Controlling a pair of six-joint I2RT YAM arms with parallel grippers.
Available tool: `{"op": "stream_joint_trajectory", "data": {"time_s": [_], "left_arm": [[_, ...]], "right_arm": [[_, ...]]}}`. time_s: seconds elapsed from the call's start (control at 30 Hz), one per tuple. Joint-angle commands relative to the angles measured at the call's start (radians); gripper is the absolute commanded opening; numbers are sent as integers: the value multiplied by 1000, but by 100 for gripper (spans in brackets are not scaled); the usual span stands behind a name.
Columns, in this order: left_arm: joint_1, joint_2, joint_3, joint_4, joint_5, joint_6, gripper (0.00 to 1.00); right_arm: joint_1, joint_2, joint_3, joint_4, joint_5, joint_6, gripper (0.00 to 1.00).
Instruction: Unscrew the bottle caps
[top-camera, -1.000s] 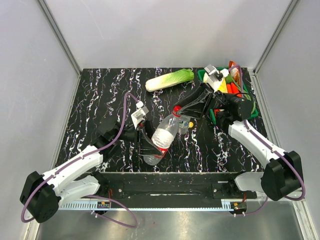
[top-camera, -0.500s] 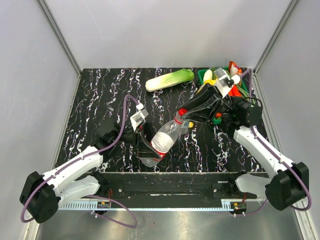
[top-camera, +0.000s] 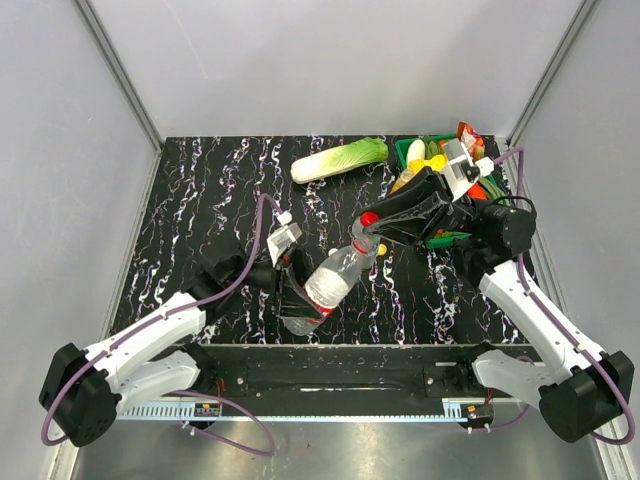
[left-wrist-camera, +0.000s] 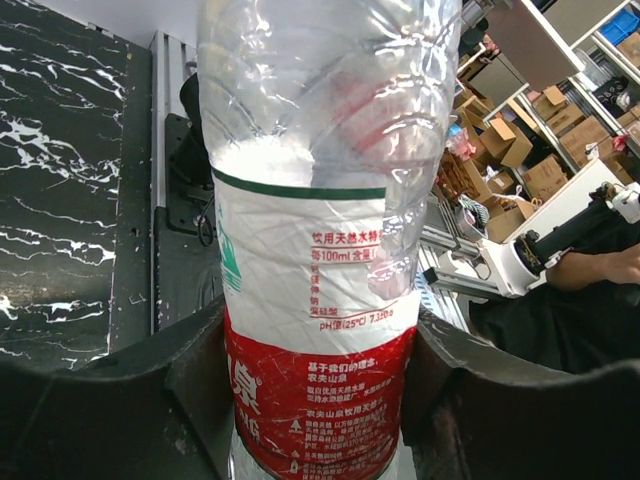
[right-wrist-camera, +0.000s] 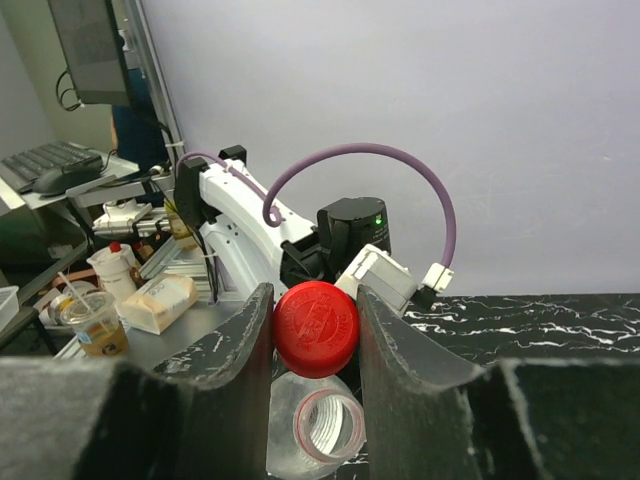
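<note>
A clear bottle (top-camera: 335, 278) with a red and white label leans tilted over the near middle of the table. My left gripper (top-camera: 293, 292) is shut on the bottle (left-wrist-camera: 318, 300) at its labelled lower body, one finger (left-wrist-camera: 150, 400) pressing each side. My right gripper (top-camera: 368, 221) is shut on the red cap (right-wrist-camera: 316, 328), which sits between its fingers (right-wrist-camera: 240, 350). The cap (top-camera: 369, 217) hangs just above and apart from the bottle's open threaded neck (right-wrist-camera: 326, 428). A yellow cap can be made out just right of the bottle's neck.
A napa cabbage (top-camera: 340, 160) lies at the back centre of the black marbled table (top-camera: 200, 200). At the back right corner a green basket (top-camera: 403, 148) holds mixed vegetables, partly behind my right arm. Grey walls enclose the table.
The right gripper has drawn back to the right with the red cap, which now sits clear of the bottle's neck. The left gripper still holds the bottle, leaning a little lower.
</note>
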Motion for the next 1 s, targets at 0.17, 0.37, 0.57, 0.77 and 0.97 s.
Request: {"op": "stream_joint_trajectory", "data": {"time_s": [0.17,0.37,0.57,0.77,0.97], "left_arm": [[56,19,66,-132,-118,136,58],[165,60,60,-155,-187,130,58],[306,53,35,-132,-231,75,58],[460,-25,41,-211,-299,61,59],[530,-120,157,-565,-475,243,59]], "right_arm": [[0,-16,0,-167,48,-130,0],[0,-7,6,-308,69,-218,0],[0,43,13,-421,83,-276,0],[1,114,32,-490,92,-302,0],[17,177,39,-576,135,-370,0]]}}
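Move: The right hand holds the red cap, already off. A white cap lies on the table about 19 cm ahead of it, 5 cm left and 38 cm down; the opened clear bottle stands 19 cm ahead, 3 cm right, its middle 29 cm down, with the yellow cap 21 cm ahead, 7 cm right. The left hand grips the bare bottle; clear table lies roughly 22 cm ahead, 12 cm left, 20 cm below that hand. Forward some 17 cm and then increasingly left, about 9 cm, the left hand carries the uncapped bottle away from the right hand over clear table, turning it nearly 50 degrees counter-clockwise. The right hand sinks and reaches forward towards the white cap, faster as it goes, its fingers tipping downward and still pinching the red cap. ##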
